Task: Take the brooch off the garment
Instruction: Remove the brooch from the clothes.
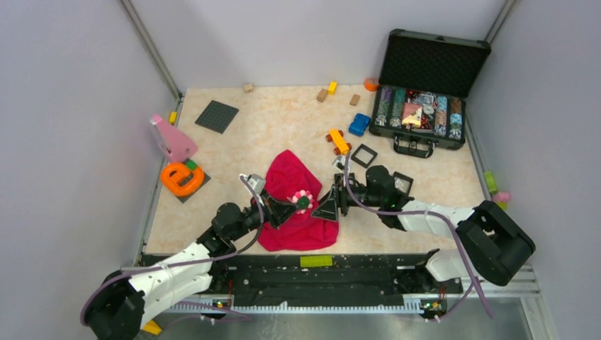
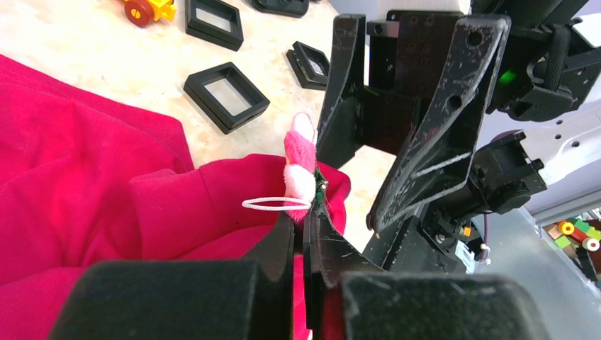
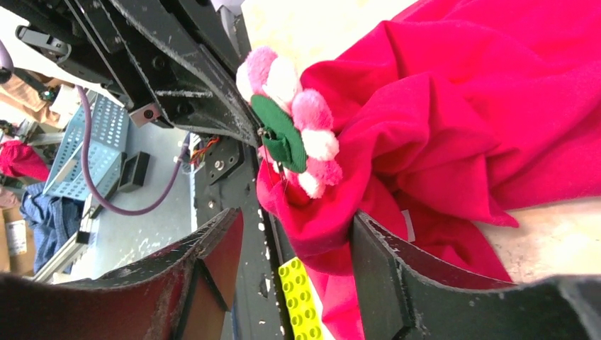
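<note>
The red garment (image 1: 294,177) lies bunched at the table's near middle. The brooch (image 1: 302,200), a ring of pink and white puffs round a dark green centre (image 3: 283,134), sits on a raised fold of it. My left gripper (image 1: 289,210) comes in from the left. It is shut on the edge of the brooch (image 2: 300,166). From the right, my right gripper (image 1: 327,205) faces it. It is open (image 3: 298,234), its fingers on either side of the hanging fold below the brooch.
Black square frames (image 1: 364,155) lie behind the right gripper, also seen as frames (image 2: 227,95). An orange toy car (image 1: 339,141), a blue car (image 1: 359,125) and an open chip case (image 1: 425,106) are at the back right. An orange ring toy (image 1: 182,178) is at left. A lime brick (image 3: 301,301) rests on the near rail.
</note>
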Available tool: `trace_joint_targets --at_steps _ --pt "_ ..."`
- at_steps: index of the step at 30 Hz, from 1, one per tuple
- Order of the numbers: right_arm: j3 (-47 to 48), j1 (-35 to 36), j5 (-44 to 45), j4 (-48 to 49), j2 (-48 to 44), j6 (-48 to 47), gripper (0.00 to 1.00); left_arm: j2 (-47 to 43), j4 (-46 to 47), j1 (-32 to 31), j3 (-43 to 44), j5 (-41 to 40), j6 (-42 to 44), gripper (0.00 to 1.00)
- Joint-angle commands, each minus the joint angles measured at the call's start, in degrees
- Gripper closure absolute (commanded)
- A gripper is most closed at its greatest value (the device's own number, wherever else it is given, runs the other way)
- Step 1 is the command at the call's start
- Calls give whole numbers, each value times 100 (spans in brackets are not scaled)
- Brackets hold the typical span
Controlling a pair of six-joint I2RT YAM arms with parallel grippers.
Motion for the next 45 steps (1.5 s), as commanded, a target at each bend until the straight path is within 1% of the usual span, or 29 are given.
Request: trace_joint_targets --at_steps 1,4,10,11,15,19,23,26,27,30,32,33,35,36,37,38,40,45 --pt "88 197 -115 281 137 -71 47 -72 220 83 129 -53 -126 100" --pt "96 209 -30 364 218 -1 59 -89 236 126 130 -23 -164 100" --pt "86 207 -102 688 381 276 90 -187 217 180 100 29 -185 100" --pt "86 206 -106 769 399 353 93 -162 232 186 95 95 -176 100" --pt "233 201 -9 811 449 479 99 119 462 186 67 483 -215 100" --pt "316 134 40 900 459 583 100 357 582 181 46 812 -209 100" --pt "198 -74 34 1185 349 855 100 385 597 182 -21 941 -199 100" --pt "263 -88 1 907 317 707 100 331 580 178 -37 913 -220 100" --pt "296 -88 -12 809 334 674 92 318 590 179 -37 910 -237 100" --pt "366 -89 160 338 319 535 76 375 617 185 2 897 -375 100" --pt "410 -89 235 120 295 448 74 586 483 195 153 1031 -499 100" --pt "415 -87 289 37 289 438 75 737 486 201 229 1149 -538 100" --pt "445 -87 351 -128 300 396 82 1034 751 198 241 1237 -691 100" --pt "446 -89 425 -198 311 385 89 1202 950 200 187 1228 -831 100" --pt "442 -88 523 -288 333 388 95 1323 1102 196 149 1229 -871 100" --pt "427 -89 586 -317 356 387 97 1456 1181 195 144 1242 -882 100" --pt "369 -91 699 -262 444 459 100 1732 1239 203 166 1257 -884 100" --pt "377 -98 814 -103 788 629 100 2512 1495 226 326 1453 -939 100"
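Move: Just off the right fingertips, the garment fold that carries the brooch lies about 2 cm to the right hand's left, 1 cm back and 1 cm down; the brooch is some 4 cm to its left, 1 cm ahead and 1 cm up. From the left hand, already pinching the brooch's edge, that fold is about 4 cm right, level in reach and 2 cm down. On the table, some 12 cm below the right hand, the black frame lies 15 cm ahead and 15 cm right, the yellow brick about 17 cm back, straight behind. Easing about 1 cm left, down and slightly back, the right hand shuts its half-open fingers on the cloth right beside the brooch, later loosens them a little and shuts them again. The left keeps its pinch on the brooch, hovering before both hands sink together some 4 cm, tipping 10 to 15 degrees, the left drifting 2 cm right. ##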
